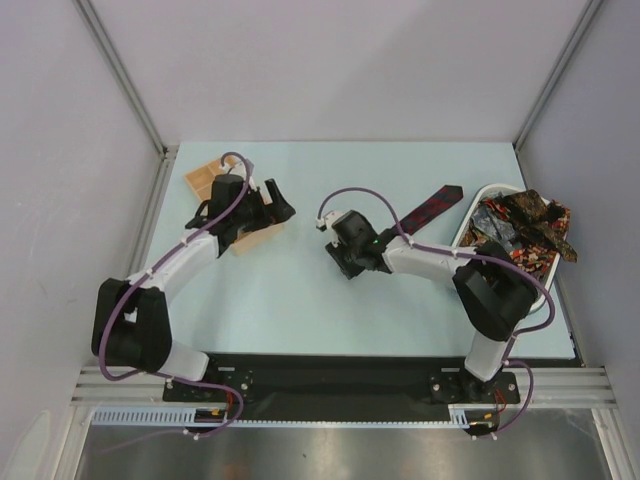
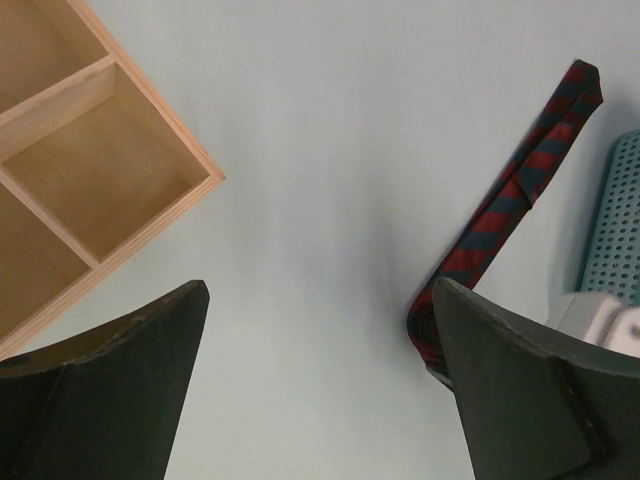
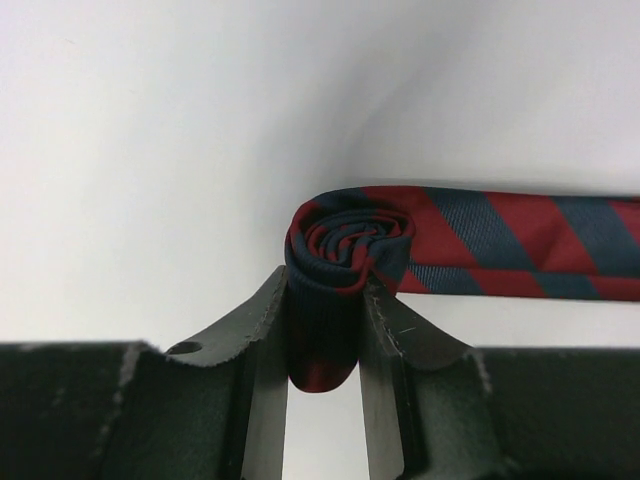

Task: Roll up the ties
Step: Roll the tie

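Observation:
A navy tie with red diagonal stripes (image 1: 432,205) lies stretched across the table towards the basket, its near end rolled into a tight coil (image 3: 345,245). My right gripper (image 3: 326,282) is shut on that coil, one finger on each side, and sits at mid-table (image 1: 345,260). Several more patterned ties (image 1: 520,228) are heaped in a white basket (image 1: 470,228) at the right. My left gripper (image 2: 320,290) stands wide open over bare table with nothing between its fingers, beside the wooden tray (image 1: 275,210). In the left wrist view the striped tie (image 2: 520,190) runs behind the right finger (image 2: 510,390).
A wooden compartment tray (image 1: 205,178) sits at the back left, its corner (image 2: 100,170) close to my left gripper. The basket's perforated wall (image 2: 620,220) shows at the right. White enclosure walls bound the table on three sides.

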Controlling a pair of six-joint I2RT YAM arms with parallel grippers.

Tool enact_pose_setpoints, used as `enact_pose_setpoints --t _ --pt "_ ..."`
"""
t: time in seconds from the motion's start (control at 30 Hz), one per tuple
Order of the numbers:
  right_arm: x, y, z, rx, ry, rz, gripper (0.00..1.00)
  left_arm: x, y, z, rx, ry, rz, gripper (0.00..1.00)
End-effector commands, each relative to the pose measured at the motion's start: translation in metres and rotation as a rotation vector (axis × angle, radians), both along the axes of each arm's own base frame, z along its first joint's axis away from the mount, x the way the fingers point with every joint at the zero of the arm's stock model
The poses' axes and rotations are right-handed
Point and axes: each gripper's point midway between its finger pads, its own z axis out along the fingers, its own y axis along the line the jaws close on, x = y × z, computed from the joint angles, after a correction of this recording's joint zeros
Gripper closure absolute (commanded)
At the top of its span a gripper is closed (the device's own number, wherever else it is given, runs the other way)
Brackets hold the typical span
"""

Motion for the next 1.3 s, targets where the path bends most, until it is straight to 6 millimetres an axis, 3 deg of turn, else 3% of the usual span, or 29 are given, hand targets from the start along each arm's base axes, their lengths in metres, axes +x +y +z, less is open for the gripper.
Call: enact_pose_setpoints --t 0.0,0.07,0.1,0.3,0.43,0.6,0.73,0.9,1.0,1.27 --pt "-0.009 0.025 0.018 0.275 0.152 0.051 0.78 0.002 0.000 0.011 -0.041 -0.076 0.021 0.00" --pt "-0.017 0.030 0.019 0.370 0.265 0.094 0.77 -0.002 -0.008 0.009 -0.034 -0.087 -0.002 0.00" --pt "-0.010 0.023 0.019 0.403 0.300 0.061 0.77 -0.005 -0.011 0.005 -0.024 -0.085 -0.011 0.00" --pt "-0.009 0.011 0.013 0.598 0.511 0.050 0.77 -0.015 -0.046 0.003 0.110 -0.179 -0.115 0.00" --pt "0.004 -0.003 0.006 0.664 0.577 -0.008 0.77 -0.026 -0.084 -0.001 0.167 -0.232 -0.260 0.00" --pt "0.010 -0.014 -0.002 0.703 0.627 -0.037 0.78 -0.035 -0.116 0.001 0.205 -0.318 -0.422 0.00" --pt "0.012 -0.022 -0.005 0.732 0.667 -0.052 0.77 -0.050 -0.143 -0.014 0.235 -0.377 -0.552 0.00" --pt "0.025 -0.036 -0.012 0.721 0.660 -0.108 0.76 -0.054 -0.159 -0.042 0.312 -0.389 -0.638 0.00" --pt "0.029 -0.043 -0.023 0.682 0.654 -0.148 0.77 -0.051 -0.169 -0.041 0.330 -0.398 -0.661 0.00" --pt "0.037 -0.049 -0.032 0.626 0.631 -0.185 0.78 -0.053 -0.187 -0.063 0.364 -0.385 -0.741 0.00"
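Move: The tie's rolled end is already in the right gripper, and lies some 18 cm right of the left hand, 8 cm back and 11 cm below. The wooden tray is about 9 cm left of the left hand, 6 cm ahead and 13 cm down. From the right hand the flat strip runs out to its far tip, some 17 cm ahead, 21 cm right and 4 cm lower; the basket stands about 36 cm right and 5 cm ahead. Keep the right fingers shut on the rolled end and turn that wrist by about 55 degrees, top going forward-right, while carrying the roll right and forward along the strip by some 5 cm. Bring the open left gripper rightward about 17 cm, with some 8 cm down and 6 cm back, swinging it clockwise to point at the roll; stop just short, fingers still open. ##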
